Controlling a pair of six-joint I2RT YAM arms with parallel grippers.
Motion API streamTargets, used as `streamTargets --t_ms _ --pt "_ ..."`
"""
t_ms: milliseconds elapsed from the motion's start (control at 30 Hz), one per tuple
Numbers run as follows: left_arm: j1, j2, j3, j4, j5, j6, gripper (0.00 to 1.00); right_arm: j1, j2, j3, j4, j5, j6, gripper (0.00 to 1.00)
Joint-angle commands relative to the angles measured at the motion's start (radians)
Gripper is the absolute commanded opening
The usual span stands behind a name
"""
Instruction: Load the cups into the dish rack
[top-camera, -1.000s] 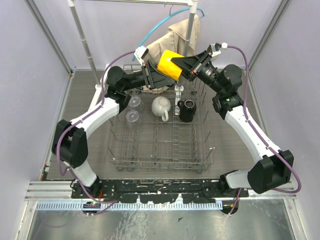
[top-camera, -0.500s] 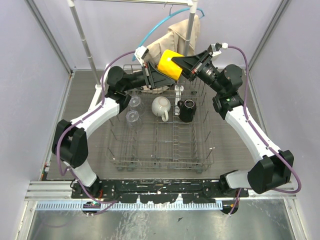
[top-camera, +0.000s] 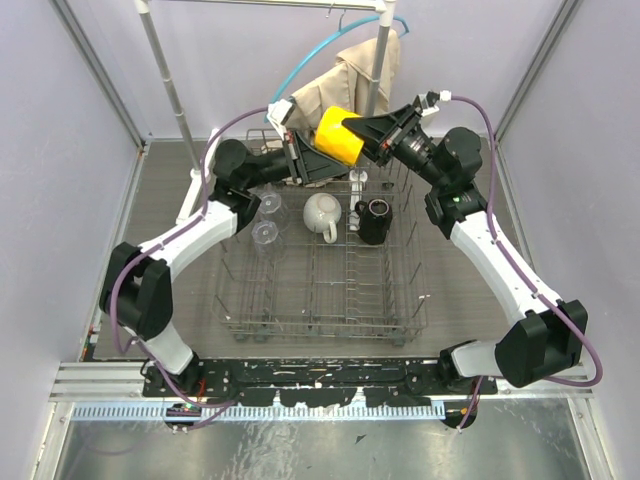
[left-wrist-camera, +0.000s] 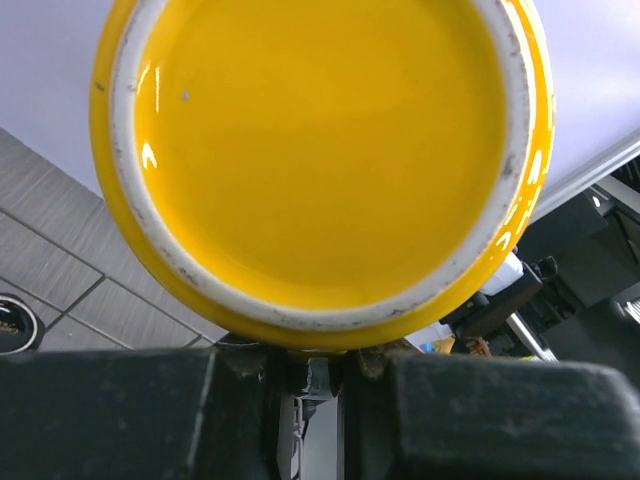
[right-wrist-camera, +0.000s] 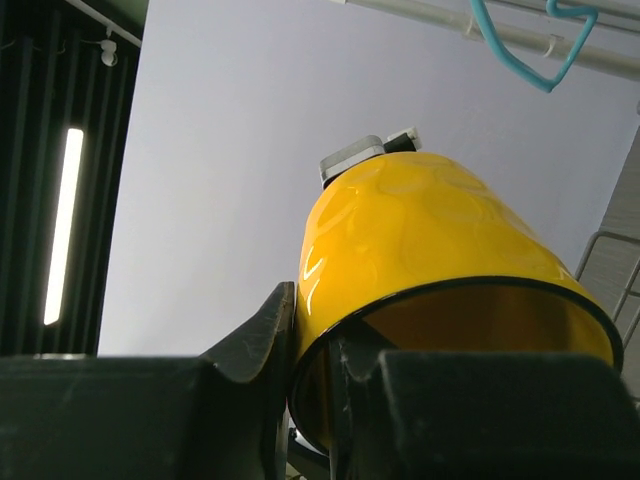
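Observation:
The yellow mug (top-camera: 340, 135) is held in the air above the back of the grey wire dish rack (top-camera: 320, 320). My right gripper (top-camera: 362, 130) is shut on its rim, one finger inside and one outside (right-wrist-camera: 275, 340). My left gripper (top-camera: 312, 160) sits at the mug's base (left-wrist-camera: 320, 150). Its jaws are closed to a narrow gap at the mug's lower edge, and the handle is hidden. The white mug (top-camera: 322, 215), the black mug (top-camera: 374, 220) and two clear tumblers (top-camera: 266, 235) (top-camera: 270, 205) stand in the rack's back half.
A clothes rail of metal poles (top-camera: 165, 70) stands behind the rack with a beige cloth (top-camera: 345, 70) and a blue hanger (top-camera: 300, 70) on it. Purple walls close in on both sides. The rack's front half holds only upright tines.
The mug and both grippers have barely shifted. The left gripper and its arm have moved slightly down, and the right gripper has edged down.

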Motion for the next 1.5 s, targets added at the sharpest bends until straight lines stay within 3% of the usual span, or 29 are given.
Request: streamTargets --t_ms 0,133,267,667,933,1267,1467 --pt "-0.010 -0.089 -0.028 -0.043 -0.032 0.038 0.00 0.009 -0.025 0.028 0.059 -0.029 -0.119 0.13" --pt "-0.005 -0.132 -0.050 -0.097 -0.041 0.092 0.00 0.009 -0.030 0.020 0.063 -0.026 -0.120 0.38" --pt "-0.002 -0.173 -0.066 -0.202 -0.038 0.165 0.00 0.008 -0.036 0.017 0.058 -0.027 -0.128 0.54" --pt "-0.002 -0.292 -0.083 -0.655 -0.058 0.489 0.00 -0.036 -0.087 0.010 -0.117 -0.017 -0.276 0.66" --pt "-0.008 -0.334 -0.072 -0.902 -0.106 0.667 0.00 -0.087 -0.103 0.001 -0.200 -0.023 -0.360 0.67" --pt "-0.049 -0.339 -0.040 -1.208 -0.289 0.885 0.00 -0.247 -0.090 0.100 -0.444 -0.024 -0.589 0.71" --pt "-0.072 -0.334 -0.021 -1.319 -0.451 0.973 0.00 -0.325 -0.093 0.099 -0.473 -0.044 -0.640 0.71"
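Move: The yellow cup is in both grippers, its middle about 5 cm ahead of the left hand and, from the right hand, roughly 3 cm ahead and 4 cm left. The free rack spot nearer than the white mug lies some 33 cm below the left hand, 4 cm left and 2 cm back. About 32 cm below that hand are the white mug, 10 cm ahead and 3 cm left, and the black mug, 9 cm ahead and 12 cm right. The yellow cup stays pinched in the left fingers as the right ones open off its rim. The left arm takes it down towards the rack, slowly then faster, about 15 cm in all, drifting left and back, its fingers tipping some 45 degrees to point right and down. The right hand sinks while opening, then swings away to the right and slightly forward. ##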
